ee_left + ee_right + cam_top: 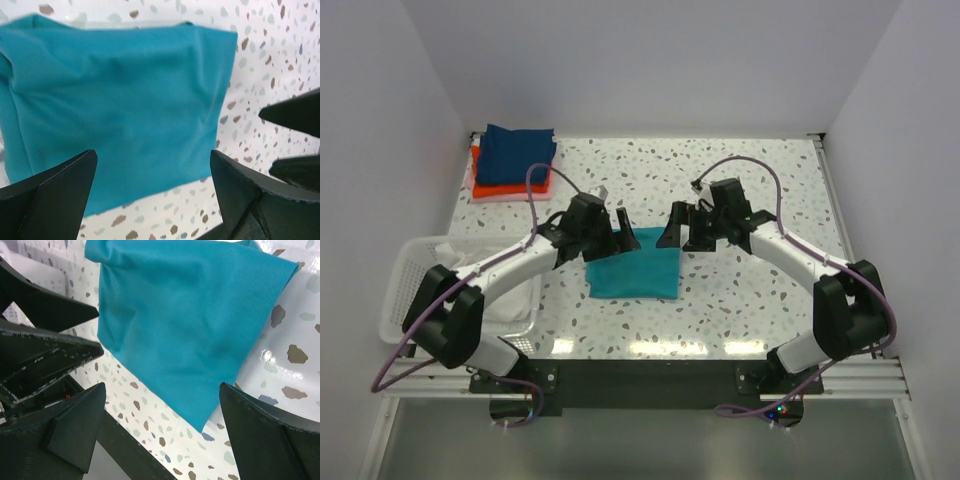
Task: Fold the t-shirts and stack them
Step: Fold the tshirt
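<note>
A teal t-shirt (634,267) lies folded into a flat rectangle at the middle of the speckled table. It fills the left wrist view (115,105) and the right wrist view (190,325). My left gripper (617,225) hovers open over its far left corner. My right gripper (678,228) hovers open over its far right corner. Nothing sits between either pair of fingers. A stack of folded t-shirts rests at the back left: navy blue (520,152) on top, orange-red (492,186) under it, pink (510,197) at the bottom.
A white slatted basket (402,278) stands at the left edge, partly under the left arm. White walls close in the table on three sides. A raised rail (828,185) runs along the right edge.
</note>
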`<control>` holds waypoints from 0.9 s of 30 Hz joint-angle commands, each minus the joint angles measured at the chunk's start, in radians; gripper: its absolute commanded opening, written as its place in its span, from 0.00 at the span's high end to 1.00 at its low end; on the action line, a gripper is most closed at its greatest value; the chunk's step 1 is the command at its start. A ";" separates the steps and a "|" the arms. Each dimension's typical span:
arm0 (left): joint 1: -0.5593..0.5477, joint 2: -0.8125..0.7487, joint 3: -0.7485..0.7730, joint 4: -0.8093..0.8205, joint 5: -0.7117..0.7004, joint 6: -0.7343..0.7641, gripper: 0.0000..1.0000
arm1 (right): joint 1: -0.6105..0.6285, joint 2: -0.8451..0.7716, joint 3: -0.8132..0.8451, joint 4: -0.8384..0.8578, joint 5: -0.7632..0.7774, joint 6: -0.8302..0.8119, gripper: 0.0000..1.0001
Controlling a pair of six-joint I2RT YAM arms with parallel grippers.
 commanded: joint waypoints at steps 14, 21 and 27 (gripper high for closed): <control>0.216 0.341 0.259 0.095 0.098 0.116 0.00 | 0.002 0.236 0.223 -0.007 -0.030 -0.027 0.01; 0.233 0.383 0.275 0.093 0.095 0.092 0.00 | -0.001 0.365 0.300 0.020 0.006 -0.014 0.01; 0.256 0.403 0.249 0.088 0.106 0.093 0.00 | -0.029 0.470 0.360 0.008 0.017 -0.020 0.01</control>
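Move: The t-shirt's far-left corner lies about 9 cm ahead of my left hand, some 8 cm to its left and 7 cm lower. From that hand the folded stack is roughly 27 cm ahead and 25 cm left, and the basket about 35 cm left and 5 cm back. The far-right corner is some 8 cm ahead of my right hand, 2 cm to its right and about 10 cm below; the far-left one is about 18 cm left and 8 cm ahead of it. With both grippers staying wide open, I reach out over the small folded t-shirt to its far corners. My left hand goes forward about 10 cm, down 5 and a little left, bobbing up slightly before settling again; my right goes some 7 cm forward and slightly left, sinking as much, mostly late. Each ends with a fingertip seeming to touch its corner. ##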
